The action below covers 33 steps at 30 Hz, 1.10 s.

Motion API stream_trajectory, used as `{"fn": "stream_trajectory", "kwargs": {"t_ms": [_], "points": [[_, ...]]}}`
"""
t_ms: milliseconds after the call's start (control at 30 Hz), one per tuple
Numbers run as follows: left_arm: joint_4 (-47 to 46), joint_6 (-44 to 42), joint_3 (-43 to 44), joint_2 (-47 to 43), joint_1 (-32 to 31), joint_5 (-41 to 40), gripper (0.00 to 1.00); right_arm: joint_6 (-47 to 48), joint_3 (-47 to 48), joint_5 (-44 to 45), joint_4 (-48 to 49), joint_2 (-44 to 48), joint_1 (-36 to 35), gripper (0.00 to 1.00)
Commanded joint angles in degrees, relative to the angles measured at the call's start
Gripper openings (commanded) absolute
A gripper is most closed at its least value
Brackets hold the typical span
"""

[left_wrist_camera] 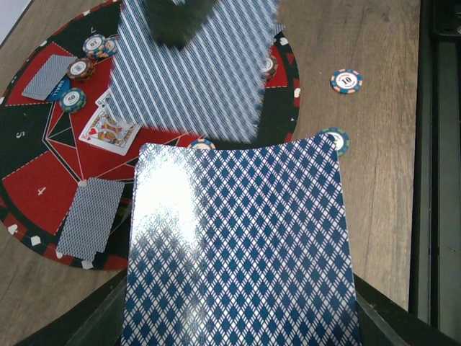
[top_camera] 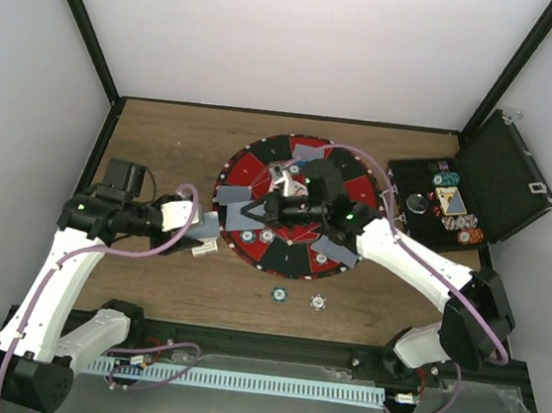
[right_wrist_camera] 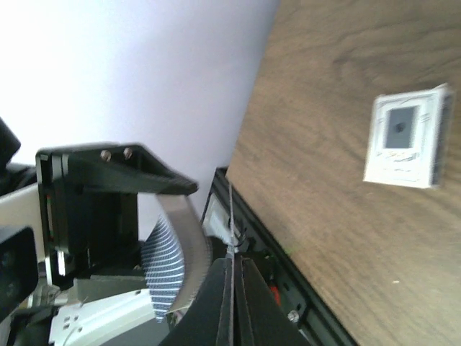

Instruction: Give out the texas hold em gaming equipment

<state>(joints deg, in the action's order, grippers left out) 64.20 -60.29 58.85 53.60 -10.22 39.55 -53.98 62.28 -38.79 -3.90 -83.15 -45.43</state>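
Observation:
My left gripper [top_camera: 204, 226] holds a deck of blue-patterned playing cards [left_wrist_camera: 238, 245] at the left rim of the round red-and-black mat [top_camera: 260, 170]. The deck hides its jaws in the left wrist view. My right gripper [top_camera: 253, 211] is shut on a single card [left_wrist_camera: 194, 72], blurred just above the deck's far end; in the right wrist view this card [right_wrist_camera: 230, 216] shows edge-on between the closed fingers. Face-down cards [left_wrist_camera: 90, 216], face-up cards [left_wrist_camera: 108, 130] and chips [left_wrist_camera: 79, 68] lie on the mat. Two chips [top_camera: 279, 293] [top_camera: 318, 301] lie on the wood in front of the mat.
An open black hinged case [top_camera: 503, 183] with chips stands at the right of the table. A small white box [right_wrist_camera: 405, 137] lies on the wood near the left gripper. A black frame rail [top_camera: 260, 342] runs along the table's near edge.

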Motion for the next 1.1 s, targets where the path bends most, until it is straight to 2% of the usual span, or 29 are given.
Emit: {"fn": "stream_trajectory", "kwargs": {"t_ms": [0,200,400,667,800,900,1067], "points": [[-2.9,-0.52,-1.29,-0.21,0.02,0.59,0.12,3.81,-0.11,0.32,-7.14,3.98,7.48,0.01],[-8.42,2.06,-4.29,3.44,0.47,-4.46,0.09,11.44,-2.53,-5.54,-10.46,3.6,22.7,0.01],[-11.81,-1.89,-7.81,7.67,7.4,-6.46,0.08,21.6,0.27,-3.09,-15.9,-6.65,31.71,0.01],[-12.01,-12.93,-11.89,12.14,20.73,-7.85,0.07,26.82,5.69,0.21,-16.54,-21.67,34.66,0.01],[-11.69,-17.39,-12.31,15.95,26.23,-7.02,0.07,28.13,8.28,0.84,-17.12,-25.83,34.83,0.01],[-12.82,-19.26,-13.85,18.25,27.65,-7.84,0.07,28.42,8.88,1.52,-17.07,-27.14,35.12,0.01],[-20.94,-19.47,-20.21,18.18,27.8,-9.21,0.08,28.37,9.67,1.44,-16.7,-29.36,35.25,0.01]]}}
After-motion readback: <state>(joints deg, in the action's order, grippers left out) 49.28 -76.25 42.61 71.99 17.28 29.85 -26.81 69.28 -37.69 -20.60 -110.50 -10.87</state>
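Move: The right hand, a card already pinched, has the lone face-down card on the mat about 17 cm ahead, 14 cm right and 23 cm below; the face-up cards lie some 9 cm left of that card, the near face-down cards 13 cm nearer the base and 4 cm to its right. The left hand holds the deck, bound for bare table some 6 cm ahead, 13 cm left, 22 cm below; the card box is 6 cm ahead, straight below that hand otherwise. Right swings its card some 20 cm forward, right and down to the lone card; left lowers deck leftward. ##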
